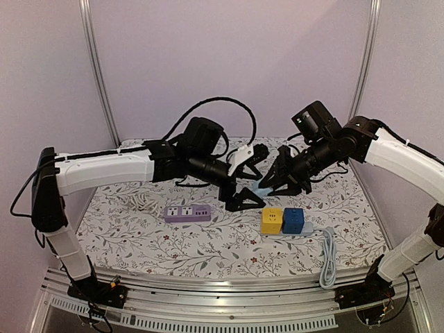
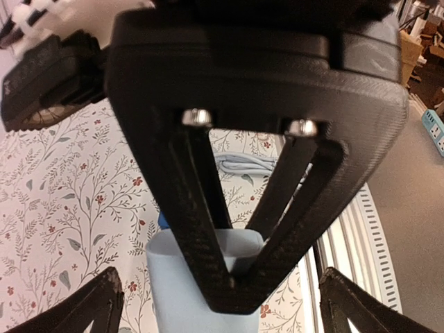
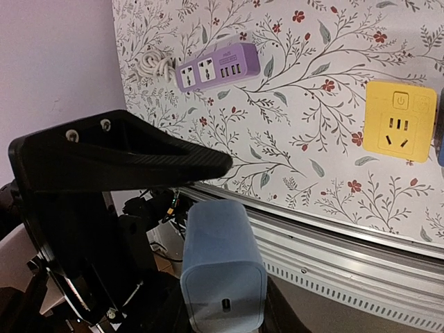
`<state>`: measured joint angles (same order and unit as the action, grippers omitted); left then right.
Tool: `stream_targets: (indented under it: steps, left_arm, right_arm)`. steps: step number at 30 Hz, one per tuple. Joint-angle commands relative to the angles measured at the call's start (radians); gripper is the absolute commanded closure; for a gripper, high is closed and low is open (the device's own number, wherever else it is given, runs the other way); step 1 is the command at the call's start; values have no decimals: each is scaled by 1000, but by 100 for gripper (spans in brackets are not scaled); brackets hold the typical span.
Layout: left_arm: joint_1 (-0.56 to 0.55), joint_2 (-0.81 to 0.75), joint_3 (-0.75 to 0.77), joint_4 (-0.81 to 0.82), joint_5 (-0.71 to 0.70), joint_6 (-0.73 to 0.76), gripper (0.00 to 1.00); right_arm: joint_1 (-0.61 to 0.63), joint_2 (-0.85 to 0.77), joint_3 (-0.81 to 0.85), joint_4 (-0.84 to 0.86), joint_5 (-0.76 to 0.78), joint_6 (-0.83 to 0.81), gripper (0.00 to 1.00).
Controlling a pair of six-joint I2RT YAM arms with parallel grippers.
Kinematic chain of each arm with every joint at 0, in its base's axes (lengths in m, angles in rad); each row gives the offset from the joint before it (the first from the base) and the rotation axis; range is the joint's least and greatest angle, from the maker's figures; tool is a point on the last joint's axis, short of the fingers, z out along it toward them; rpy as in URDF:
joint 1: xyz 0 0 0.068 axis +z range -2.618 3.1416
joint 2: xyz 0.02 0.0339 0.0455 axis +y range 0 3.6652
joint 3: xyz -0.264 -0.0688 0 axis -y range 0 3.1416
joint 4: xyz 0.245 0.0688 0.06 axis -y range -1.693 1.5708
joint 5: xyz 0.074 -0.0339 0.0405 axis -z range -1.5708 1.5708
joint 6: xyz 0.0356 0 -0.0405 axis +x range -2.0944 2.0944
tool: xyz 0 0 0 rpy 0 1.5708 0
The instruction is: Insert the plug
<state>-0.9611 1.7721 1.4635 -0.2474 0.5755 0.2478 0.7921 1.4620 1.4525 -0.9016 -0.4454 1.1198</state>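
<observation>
The plug is a light blue charger block held in the air above the table's middle. My right gripper is shut on it. In the right wrist view the plug fills the bottom centre between my right gripper's dark jaws. My left gripper faces it from the left, open, one finger above the plug and one below. In the left wrist view the plug sits behind the right gripper's black finger, and the left gripper spreads wide around both without touching the plug.
On the flowered cloth lie a purple power strip and a coiled white cord at the left. A yellow socket cube and a blue socket cube sit below the grippers, with a pale cable running to the front rail.
</observation>
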Motion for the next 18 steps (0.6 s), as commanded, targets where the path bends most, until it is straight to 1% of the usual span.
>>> stream_targets:
  steps: [1, 5, 8, 11, 13, 15, 18]
  left_arm:
    - [0, -78, -42, 26, -19, 22, 0]
    - [19, -145, -95, -21, -46, 43, 0]
    - [48, -206, -151, -80, -71, 79, 0]
    - [103, -269, -214, -139, -82, 110, 0]
    - [158, -295, -250, -191, -81, 145, 0]
    - [185, -289, -252, -300, -109, 231, 0]
    - [225, -225, -205, -485, -157, 337, 2]
  right_arm:
    - [-3, -9, 19, -8, 28, -25, 100]
    - [-14, -24, 22, -55, 71, -57, 100]
    - [-18, -35, 31, -120, 129, -103, 100]
    - [-22, -42, 46, -209, 186, -162, 100]
    - [-24, -49, 47, -256, 218, -196, 100]
    - [-29, -64, 41, -291, 243, -219, 100]
    - [-34, -87, 31, -318, 263, -246, 100]
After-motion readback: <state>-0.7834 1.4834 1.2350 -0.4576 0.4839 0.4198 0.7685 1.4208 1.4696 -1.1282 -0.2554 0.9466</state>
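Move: The right hand holds the light-blue plug. The blue adapter on the white power strip lies about 9 cm to its right, 3 cm ahead and 18 cm below; the yellow adapter beside it is only some 2 cm right, equally far ahead. The grey cable coil lies roughly 20 cm right and 7 cm back. The left hand's open fingers surround the plug, about 2 cm to its right; the purple strip is 19 cm left, 4 cm ahead and 20 cm down. Keeping its pinch on the light-blue plug, the right hand carries it right about 5 cm and slightly down towards the blue adapter, tipping its left-pointing fingers some 15 degrees further down. The left hand, already wide open and empty, backs off left by about 12 cm towards the purple strip, rising a little before dipping and swinging slightly forward at the end. ##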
